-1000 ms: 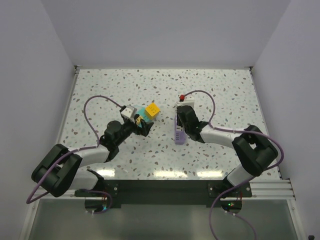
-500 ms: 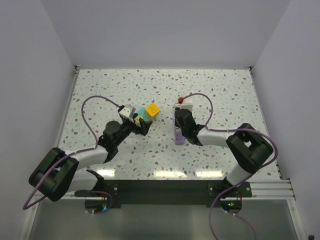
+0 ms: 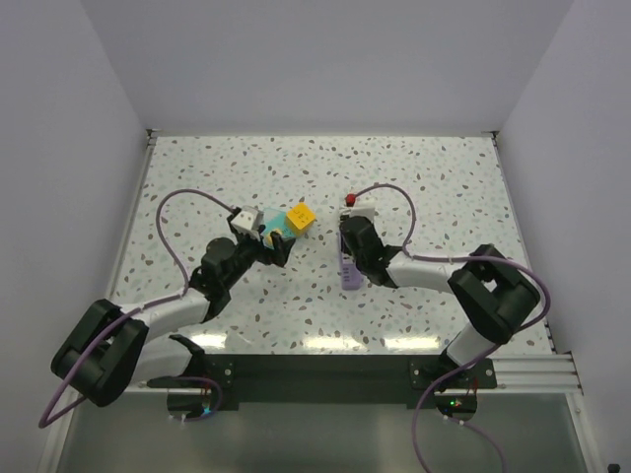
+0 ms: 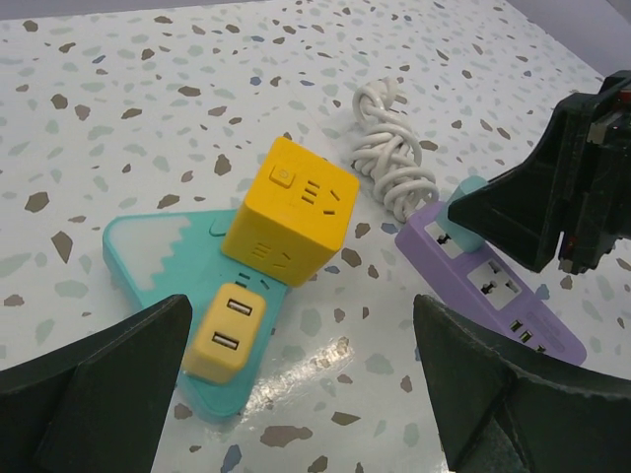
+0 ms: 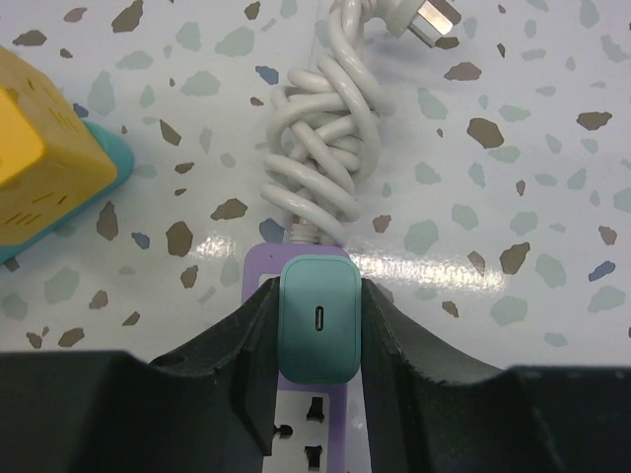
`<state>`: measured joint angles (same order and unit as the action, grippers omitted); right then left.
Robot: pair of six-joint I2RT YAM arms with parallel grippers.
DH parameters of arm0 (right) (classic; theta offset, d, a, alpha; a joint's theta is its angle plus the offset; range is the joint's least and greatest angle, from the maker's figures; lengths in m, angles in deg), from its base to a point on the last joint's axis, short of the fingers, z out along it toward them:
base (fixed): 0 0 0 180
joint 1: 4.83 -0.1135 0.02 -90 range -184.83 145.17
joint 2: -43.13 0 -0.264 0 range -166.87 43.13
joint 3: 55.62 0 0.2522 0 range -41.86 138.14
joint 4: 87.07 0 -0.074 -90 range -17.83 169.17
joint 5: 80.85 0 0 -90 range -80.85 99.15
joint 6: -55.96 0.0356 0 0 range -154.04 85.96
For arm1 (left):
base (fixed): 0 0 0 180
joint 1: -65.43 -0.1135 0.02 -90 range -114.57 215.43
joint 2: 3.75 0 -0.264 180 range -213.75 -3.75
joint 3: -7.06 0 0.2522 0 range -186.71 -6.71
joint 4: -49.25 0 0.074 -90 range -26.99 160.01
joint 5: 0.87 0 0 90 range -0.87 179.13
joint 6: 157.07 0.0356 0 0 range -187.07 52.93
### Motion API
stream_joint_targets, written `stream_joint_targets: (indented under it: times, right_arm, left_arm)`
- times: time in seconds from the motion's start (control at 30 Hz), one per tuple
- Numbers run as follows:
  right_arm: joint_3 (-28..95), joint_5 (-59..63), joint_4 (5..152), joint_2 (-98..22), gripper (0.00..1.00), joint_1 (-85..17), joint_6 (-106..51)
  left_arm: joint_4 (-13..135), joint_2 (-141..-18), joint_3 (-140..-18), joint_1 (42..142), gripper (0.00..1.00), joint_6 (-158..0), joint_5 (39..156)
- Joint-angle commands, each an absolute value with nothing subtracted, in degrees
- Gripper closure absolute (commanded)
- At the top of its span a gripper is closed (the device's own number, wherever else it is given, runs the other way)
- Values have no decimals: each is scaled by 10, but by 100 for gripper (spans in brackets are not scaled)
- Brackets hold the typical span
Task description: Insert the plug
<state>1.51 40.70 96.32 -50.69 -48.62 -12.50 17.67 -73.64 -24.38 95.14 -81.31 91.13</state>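
Note:
My right gripper is shut on a teal plug with a small slot port on top. The plug stands over the cable end of the purple power strip; its prongs are hidden under it. An empty socket shows just below it. In the top view the right gripper covers that strip. My left gripper is open above the table before a teal triangular strip. On that strip sit a yellow cube and a yellow USB charger.
The purple strip's white cable lies coiled just beyond it, its own plug at the far end. The left wrist view shows the right gripper close on the right, above the purple strip. White walls surround the table.
The right gripper has shifted slightly left with the plug over the purple strip. The left arm has crept a little left; its gripper stays open by the teal strip.

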Motion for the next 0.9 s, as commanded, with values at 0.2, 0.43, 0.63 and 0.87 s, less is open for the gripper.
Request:
stream_joint_targets:
  times: [0.2, 0.43, 0.63, 0.87]
  right_arm:
    - [71, 341, 815, -447, 37, -503, -168]
    - [73, 350, 832, -345, 1, -500, -213]
    - [40, 262, 844, -282, 1, -413, -221]
    - [-9, 234, 862, -223, 1, -301, -210]
  left_arm:
    - [285, -663, -298, 948, 0, -829, 818]
    - [379, -604, -329, 947, 0, -839, 709]
    - [454, -536, -341, 948, 0, -859, 599]
    - [493, -501, -352, 948, 0, -865, 546]
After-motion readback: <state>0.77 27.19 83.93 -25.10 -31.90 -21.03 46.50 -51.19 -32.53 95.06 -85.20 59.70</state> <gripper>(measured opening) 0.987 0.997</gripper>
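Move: In the right hand's pads the teal plug is still held, at the far socket of the purple power strip, whose middle lies about 6 cm back and 3 cm lower. The white cord coil is some 7 cm ahead and 3 cm below; the yellow cube stands about 11 cm left and 4 cm ahead. For the left hand, the teal plug is some 16 cm right, 4 cm ahead and 7 cm lower. Opening wide around the teal plug, the right hand lets go and draws back about 3 cm with a slight dip, then rises some 12 cm clear of the power strip before swinging right roughly 10 cm and a little forward. The open, empty left hand retreats left and up, away from the strip, turning about 30 degrees counter-clockwise. ##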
